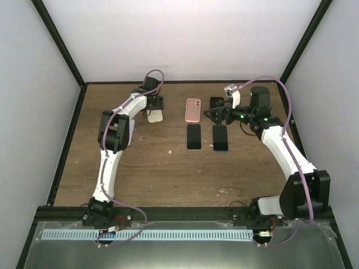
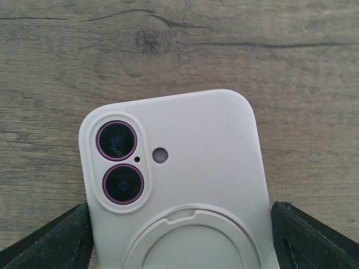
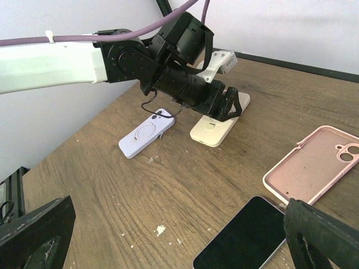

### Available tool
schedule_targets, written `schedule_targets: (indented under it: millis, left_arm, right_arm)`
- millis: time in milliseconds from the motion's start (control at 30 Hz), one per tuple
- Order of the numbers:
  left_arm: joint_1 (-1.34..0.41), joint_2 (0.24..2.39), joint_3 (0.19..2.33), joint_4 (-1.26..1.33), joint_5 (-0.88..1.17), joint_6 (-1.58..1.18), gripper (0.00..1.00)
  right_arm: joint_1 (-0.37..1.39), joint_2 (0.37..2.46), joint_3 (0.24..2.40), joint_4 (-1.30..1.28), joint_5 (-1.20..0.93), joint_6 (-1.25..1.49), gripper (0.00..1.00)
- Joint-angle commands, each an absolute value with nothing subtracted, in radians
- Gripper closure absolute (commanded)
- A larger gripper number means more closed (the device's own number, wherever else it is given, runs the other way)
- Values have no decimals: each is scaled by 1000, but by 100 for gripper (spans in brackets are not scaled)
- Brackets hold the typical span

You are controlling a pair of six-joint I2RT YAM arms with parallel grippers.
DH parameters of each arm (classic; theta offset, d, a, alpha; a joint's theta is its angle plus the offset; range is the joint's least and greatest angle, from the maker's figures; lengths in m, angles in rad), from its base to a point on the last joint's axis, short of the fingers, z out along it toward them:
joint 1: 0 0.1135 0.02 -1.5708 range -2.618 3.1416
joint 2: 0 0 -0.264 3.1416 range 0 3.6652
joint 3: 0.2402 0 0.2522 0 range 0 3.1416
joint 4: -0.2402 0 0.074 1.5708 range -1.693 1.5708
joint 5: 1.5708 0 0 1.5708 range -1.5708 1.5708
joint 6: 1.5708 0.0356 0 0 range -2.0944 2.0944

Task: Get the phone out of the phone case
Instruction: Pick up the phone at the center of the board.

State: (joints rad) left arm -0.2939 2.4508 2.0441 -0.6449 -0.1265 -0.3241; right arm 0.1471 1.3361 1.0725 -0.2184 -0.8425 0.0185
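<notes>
A cream phone case (image 2: 185, 168) with a round ring on its back lies face down on the wooden table at the far left (image 1: 155, 116). The phone sits inside it; only its two purple-rimmed lenses (image 2: 116, 140) show through the cut-out. My left gripper (image 2: 179, 208) straddles the case, one black finger (image 2: 61, 238) against its left edge and the other against its right edge. In the right wrist view the same gripper (image 3: 216, 106) stands over the case (image 3: 216, 129). My right gripper (image 3: 178, 232) hangs open above the table, holding nothing.
A lilac case (image 3: 145, 134) with a ring lies just left of the cream one. An empty pink case (image 1: 193, 110) lies at centre, with two dark-screened phones (image 1: 193, 137) (image 1: 220, 138) in front of it. Walls enclose the table (image 1: 168, 168).
</notes>
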Motion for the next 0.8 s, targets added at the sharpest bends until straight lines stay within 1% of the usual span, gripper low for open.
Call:
schedule_targets:
  millis: [0, 233, 367, 600, 667, 767]
  left_arm:
    - [-331, 2442, 2013, -801, -65, -213, 15]
    - [-333, 2396, 1899, -838, -20, -157, 14]
    - [-333, 2342, 1785, -818, 21, -107, 23]
    - [-338, 2209, 1609, -802, 112, 90, 34]
    - [-337, 2173, 1566, -798, 116, 137, 33]
    - [-337, 2129, 1521, -792, 74, 124, 20]
  right_arm:
    - [138, 1356, 1128, -241, -859, 7, 0]
    - [138, 1362, 1158, -269, -860, -8, 0]
    - [138, 1365, 1168, -278, -863, -15, 0]
    - [138, 1379, 1182, -283, -878, -14, 0]
    - [138, 1383, 1183, -280, -885, -8, 0]
    - [138, 1390, 1186, -273, -893, -1, 0]
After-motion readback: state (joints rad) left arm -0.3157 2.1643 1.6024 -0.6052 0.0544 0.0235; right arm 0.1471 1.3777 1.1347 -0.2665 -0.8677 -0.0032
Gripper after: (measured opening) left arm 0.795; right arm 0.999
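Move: The cream phone in its case lies flat on the wood, already between the left hand's fingers, its middle about 2 cm back of the hand point and barely below it. From that hand the purple phone is some 14 cm left and 16 back, the empty pink case about 20 right and 2 back, and the nearer black phone 21 right and 18 back. From the right hand the cream phone is roughly 20 cm ahead, 31 left and 26 below. The cream phone is dragged back towards the robot by the left hand, which stays low and keeps its side-to-side pinch across the case; the pull starts slowly, then quickens to about 10 cm, with a trace to the right. On the way the hand turns clockwise some 25 degrees. ##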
